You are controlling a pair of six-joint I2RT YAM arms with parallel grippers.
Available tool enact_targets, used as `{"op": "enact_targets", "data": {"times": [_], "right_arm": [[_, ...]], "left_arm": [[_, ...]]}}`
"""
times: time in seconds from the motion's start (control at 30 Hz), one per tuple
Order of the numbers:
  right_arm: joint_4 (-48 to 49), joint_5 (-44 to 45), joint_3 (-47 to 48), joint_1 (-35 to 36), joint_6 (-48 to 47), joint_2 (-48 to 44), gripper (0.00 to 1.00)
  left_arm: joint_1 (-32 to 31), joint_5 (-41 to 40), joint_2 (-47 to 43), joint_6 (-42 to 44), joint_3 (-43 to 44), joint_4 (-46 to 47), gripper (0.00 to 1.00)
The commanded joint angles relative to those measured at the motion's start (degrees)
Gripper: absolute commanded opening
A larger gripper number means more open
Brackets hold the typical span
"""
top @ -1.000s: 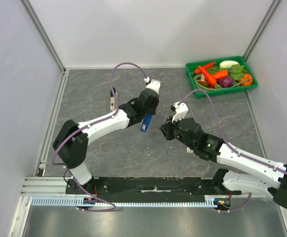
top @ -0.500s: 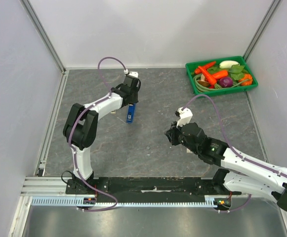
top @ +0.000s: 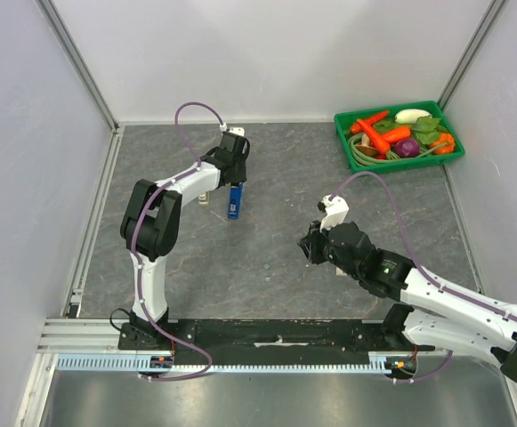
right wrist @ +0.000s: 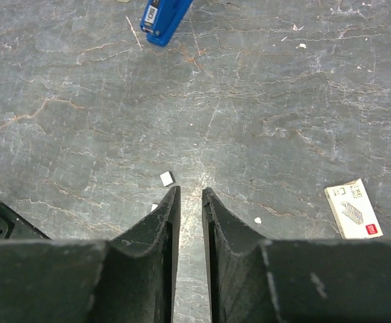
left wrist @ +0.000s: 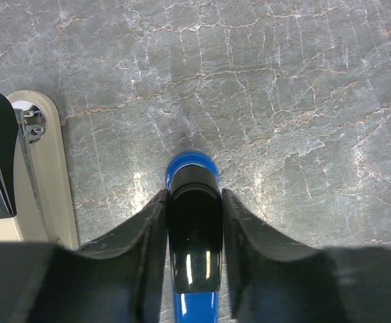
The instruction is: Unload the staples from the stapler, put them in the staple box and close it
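Note:
The blue stapler (top: 234, 201) with a black top stands on the table at the back left. My left gripper (top: 234, 183) is shut on it from above. In the left wrist view my fingers (left wrist: 148, 222) press both sides of the stapler (left wrist: 194, 229), and its blue nose touches the table. My right gripper (top: 305, 246) hovers over the middle of the table, away from the stapler. It is empty, with its jaws nearly together (right wrist: 190, 193). The stapler's end (right wrist: 163, 18) shows at the top of the right wrist view. A thin pale sliver (right wrist: 133, 31) lies beside it.
A green tray (top: 361, 166) of toy vegetables sits at the back right. A small white staple box (right wrist: 354, 209) lies right of my right gripper. Small white bits (right wrist: 166, 177) lie on the table. A beige and black object (left wrist: 44, 175) lies just left of the stapler.
My left arm has carried the stapler from mid-table back and to the left and lowered it to the table. My right gripper has pulled back slightly towards me.

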Motion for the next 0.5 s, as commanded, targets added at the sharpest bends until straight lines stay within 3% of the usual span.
{"op": "enact_targets", "data": {"times": [0.0, 0.2, 0.47], "right_arm": [[0.09, -0.84, 0.55, 0.19, 0.53, -0.64, 0.28], [-0.79, -4.36, 3.53, 0.19, -1.05, 4.01, 0.46], [1.58, -12.52, 6.87, 0.19, -3.86, 16.57, 0.52]], "left_arm": [[-0.23, 0.84, 0.11, -2.12, 2.51, 0.84, 0.48], [-0.23, 0.58, -3.93, -2.38, 2.59, -0.74, 0.70], [-0.85, 2.33, -15.69, -3.44, -2.05, -1.63, 0.74]]}}
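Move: The blue stapler is on the table between the left fingers, gripped by its black cap; its middle lies about 5 cm back and 2 cm below. The white stapler stands some 9 cm left and 2 cm back of that hand. The loose staples lie about 9 cm left, 2 cm ahead and 13 cm below the right hand, with a staple box roughly 7 cm right and 7 cm ahead of that hand. Open the left gripper wide to let go of the blue stapler's black cap, then lift it straight up about 4 cm, clear of the stapler. Meanwhile bring the right gripper down some 3 cm and nearly as far left towards the loose staples, spreading its fingers to about half open and tipping them a little more downward while turning slightly counter-clockwise. ##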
